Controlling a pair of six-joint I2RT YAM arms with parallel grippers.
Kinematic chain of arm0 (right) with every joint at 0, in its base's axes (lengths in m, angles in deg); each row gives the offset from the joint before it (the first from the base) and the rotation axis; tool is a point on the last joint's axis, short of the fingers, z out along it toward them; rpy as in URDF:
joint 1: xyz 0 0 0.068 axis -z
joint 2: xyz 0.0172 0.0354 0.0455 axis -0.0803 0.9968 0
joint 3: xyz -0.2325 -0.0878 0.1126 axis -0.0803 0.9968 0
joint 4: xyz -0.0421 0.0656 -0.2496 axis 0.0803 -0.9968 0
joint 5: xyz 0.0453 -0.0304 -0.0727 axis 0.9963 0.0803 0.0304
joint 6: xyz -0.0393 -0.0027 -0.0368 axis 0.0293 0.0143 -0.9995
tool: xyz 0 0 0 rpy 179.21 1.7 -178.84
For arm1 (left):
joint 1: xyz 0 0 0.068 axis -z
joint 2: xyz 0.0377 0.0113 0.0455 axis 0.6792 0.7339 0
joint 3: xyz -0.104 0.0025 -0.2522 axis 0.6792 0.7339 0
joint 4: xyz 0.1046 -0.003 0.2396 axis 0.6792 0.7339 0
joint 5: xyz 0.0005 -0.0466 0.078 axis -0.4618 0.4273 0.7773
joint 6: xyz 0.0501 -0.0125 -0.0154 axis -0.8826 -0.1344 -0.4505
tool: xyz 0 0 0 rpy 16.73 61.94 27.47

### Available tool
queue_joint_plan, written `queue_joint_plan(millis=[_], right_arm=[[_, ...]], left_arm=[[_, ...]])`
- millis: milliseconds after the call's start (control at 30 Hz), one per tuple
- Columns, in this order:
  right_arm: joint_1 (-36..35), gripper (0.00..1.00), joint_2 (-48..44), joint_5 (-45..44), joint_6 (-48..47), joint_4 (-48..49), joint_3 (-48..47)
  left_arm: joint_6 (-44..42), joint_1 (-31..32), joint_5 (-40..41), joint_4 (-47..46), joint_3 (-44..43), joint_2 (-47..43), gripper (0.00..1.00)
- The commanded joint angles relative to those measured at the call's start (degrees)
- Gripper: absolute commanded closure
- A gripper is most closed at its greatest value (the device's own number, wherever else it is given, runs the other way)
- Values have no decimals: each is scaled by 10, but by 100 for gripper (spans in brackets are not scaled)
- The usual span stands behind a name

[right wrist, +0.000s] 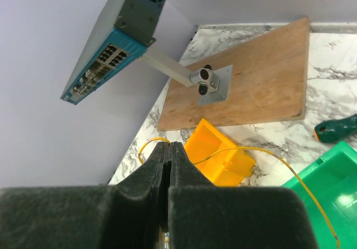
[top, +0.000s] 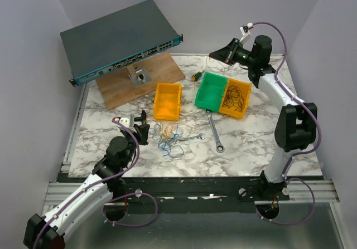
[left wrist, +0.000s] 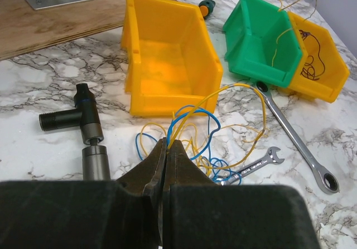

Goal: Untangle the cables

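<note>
The cables (left wrist: 215, 140) are a loose tangle of thin blue and yellow wires on the marble, in front of the empty yellow bin (left wrist: 167, 54). In the top view the tangle (top: 170, 137) lies just right of my left gripper (top: 146, 133). My left gripper (left wrist: 167, 143) is low over the table, shut on blue and yellow strands at its tips. My right gripper (top: 212, 54) is raised high at the back, above the green bin (top: 211, 90). My right gripper (right wrist: 170, 145) is shut on one yellow wire (right wrist: 262, 149), which loops at the tips and trails down to the right.
A yellow bin (top: 236, 97) holding dark wires adjoins the green one. A long wrench (top: 213, 129) and a small wrench (top: 191, 138) lie beside the tangle. A black T-fitting (left wrist: 78, 118) stands just behind my left gripper. At the back are a screwdriver (top: 196, 76), a wooden board (top: 162, 73) and a tilted network switch (top: 120, 40).
</note>
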Motion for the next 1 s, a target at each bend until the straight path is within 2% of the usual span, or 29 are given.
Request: queue_joint_plan(millis=[0,233,433,467,633,700,900,967], right_arm=[[-18,99,-14,33,-55,-59,-38],[-36,99,8,60,-74,-89,-57],[-34,99,22,63,-50,-47,-21],[-31,99,27,68,-35,-29,-10],[-4,99,64,126,116,181,66],[3,99,72,130,139,213,82],[22,99,59,119,140,210,99],[35,99,45,101,121,179,107]], left_arm=[[-6,-4,-16,-20,3,7,100],[-7,-4,-14,-21,2,11,100],[-8,-4,-12,-20,3,9,100],[-8,-4,-12,-20,3,9,100],[-8,-4,-11,-18,4,5,100],[-8,-4,-12,-17,4,5,100],[-9,-4,-11,-15,3,3,100],[-8,-4,-11,-14,3,1,100]])
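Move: The right hand, pinching a yellow cable, has the green bin about 5 cm ahead, 2 cm right and some 25 cm below. At about that depth, the right yellow bin lies 13 cm to the hand's right and 1 cm ahead, and the screwdriver 12 cm ahead and 6 cm left. From the left hand, the green bin is roughly 30 cm ahead, 28 cm right and 11 cm below. Keeping its cable, the right hand veers 4 cm left-back, then sinks 8 cm rightward towards the green bin. ##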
